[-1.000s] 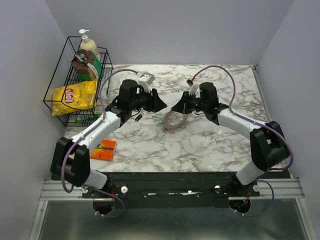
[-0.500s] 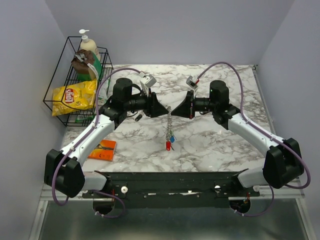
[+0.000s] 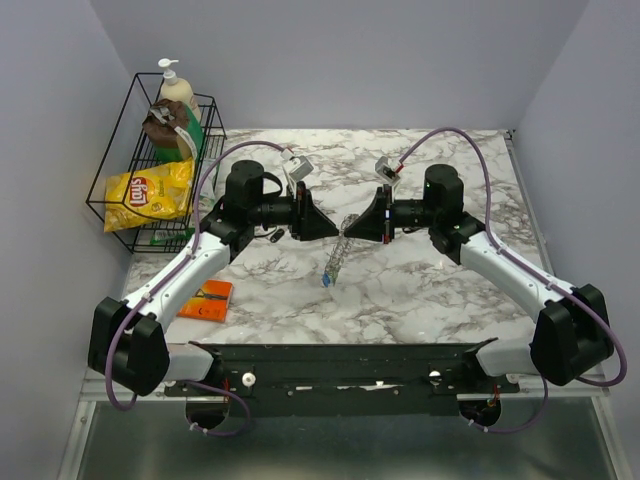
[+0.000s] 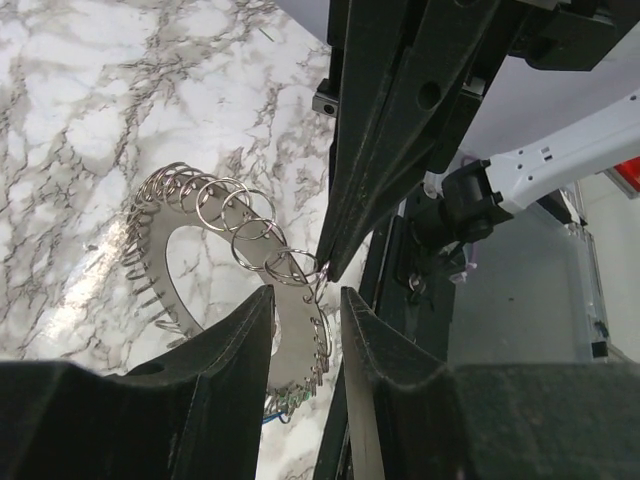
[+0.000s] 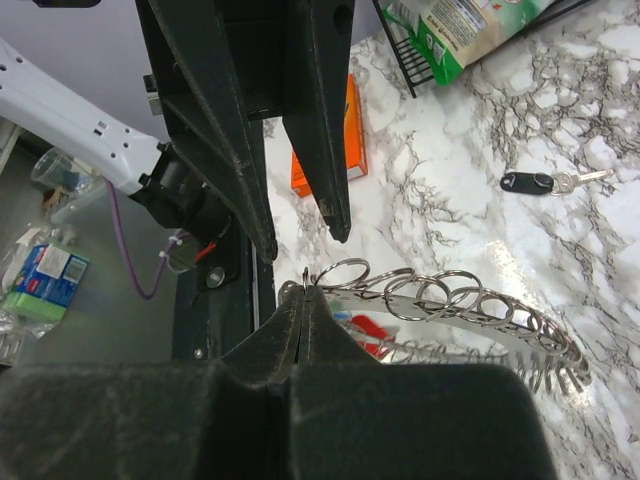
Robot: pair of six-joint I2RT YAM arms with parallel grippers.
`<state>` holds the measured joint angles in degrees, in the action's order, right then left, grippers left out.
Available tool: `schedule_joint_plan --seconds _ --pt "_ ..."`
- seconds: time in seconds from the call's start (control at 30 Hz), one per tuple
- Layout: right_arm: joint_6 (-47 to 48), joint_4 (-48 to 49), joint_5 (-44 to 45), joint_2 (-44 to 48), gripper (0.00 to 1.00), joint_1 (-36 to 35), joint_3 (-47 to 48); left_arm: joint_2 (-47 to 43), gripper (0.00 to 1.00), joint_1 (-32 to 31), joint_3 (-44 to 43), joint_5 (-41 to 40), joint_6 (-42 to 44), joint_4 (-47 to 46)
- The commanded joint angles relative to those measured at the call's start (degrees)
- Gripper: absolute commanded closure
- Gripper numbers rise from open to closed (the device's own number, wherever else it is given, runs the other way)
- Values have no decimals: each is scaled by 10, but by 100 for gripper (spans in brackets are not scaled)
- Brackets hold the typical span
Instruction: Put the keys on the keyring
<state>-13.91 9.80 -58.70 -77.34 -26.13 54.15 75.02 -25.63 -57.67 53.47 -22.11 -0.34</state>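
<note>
The keyring (image 3: pixel 340 255), a flat silver ring fringed with small split rings, hangs tilted above the marble between the two grippers. My right gripper (image 3: pixel 349 236) (image 5: pixel 303 292) is shut on its upper edge. My left gripper (image 3: pixel 331 233) (image 4: pixel 307 305) faces it with its fingers (image 4: pixel 235 345) on either side of the keyring (image 4: pixel 150 255), a gap showing on both sides. A blue key (image 3: pixel 327 281) dangles from the low end. Under the keyring (image 5: pixel 470 305) in the right wrist view show a red key (image 5: pixel 370 328) and a blue one.
A loose black-headed key (image 3: pixel 277 236) (image 5: pixel 527 181) lies on the marble near the left arm. An orange box (image 3: pixel 207 299) sits at the front left. A black wire basket (image 3: pixel 118 170) at the back left holds a yellow chips bag (image 3: pixel 150 193) and a pump bottle (image 3: pixel 178 95).
My right gripper has lifted the keyring off the marble, and it now hangs tilted. Both grippers have drawn level, facing each other, and the left jaws have narrowed around the ring.
</note>
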Motion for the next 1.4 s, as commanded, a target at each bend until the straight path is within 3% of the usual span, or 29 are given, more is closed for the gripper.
schedule_joint_plan --seconds 0.0,0.33,0.67,0.93,1.23,1.37 --pt "-16 38 -27 12 99 2 0 -12 59 -2 5 51 -14 -27" --pt "-24 44 -26 18 99 2 1 1 59 -14 7 57 -10 -26" --pt "-27 44 -25 29 99 2 0 8 70 -17 9 58 -10 -31" --pt "-37 51 -29 30 99 2 0 14 67 -23 18 56 -6 -34" --pt "-45 64 -26 32 99 2 -4 26 83 -41 5 65 -10 -41" --pt "-46 65 -27 31 99 2 -4 30 100 -48 0 58 -9 -38"
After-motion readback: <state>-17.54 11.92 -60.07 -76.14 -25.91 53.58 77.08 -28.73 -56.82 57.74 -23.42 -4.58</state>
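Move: The keyring's pinched end, at the right fingertips, lies roughly 3 cm to the left gripper's right, 1 cm back and 1 cm below. From that same gripper, the blue key dangles some 11 cm below, about 2 cm back and 2 cm left. The loose key with the black fob lies on the table about 11 cm ahead, 14 cm left and 17 cm below. From the right hand, the pinched end is practically at its pads, about 1 cm left. Draw the half-open left gripper back about 2 cm, rising slightly, then slide it some 1 cm right and ease it back down while its fingers close almost fully, pinching the keyring's wire end right beside the right fingertips. Keep the right gripper shut on the keyring, letting it rise about 1 cm. ##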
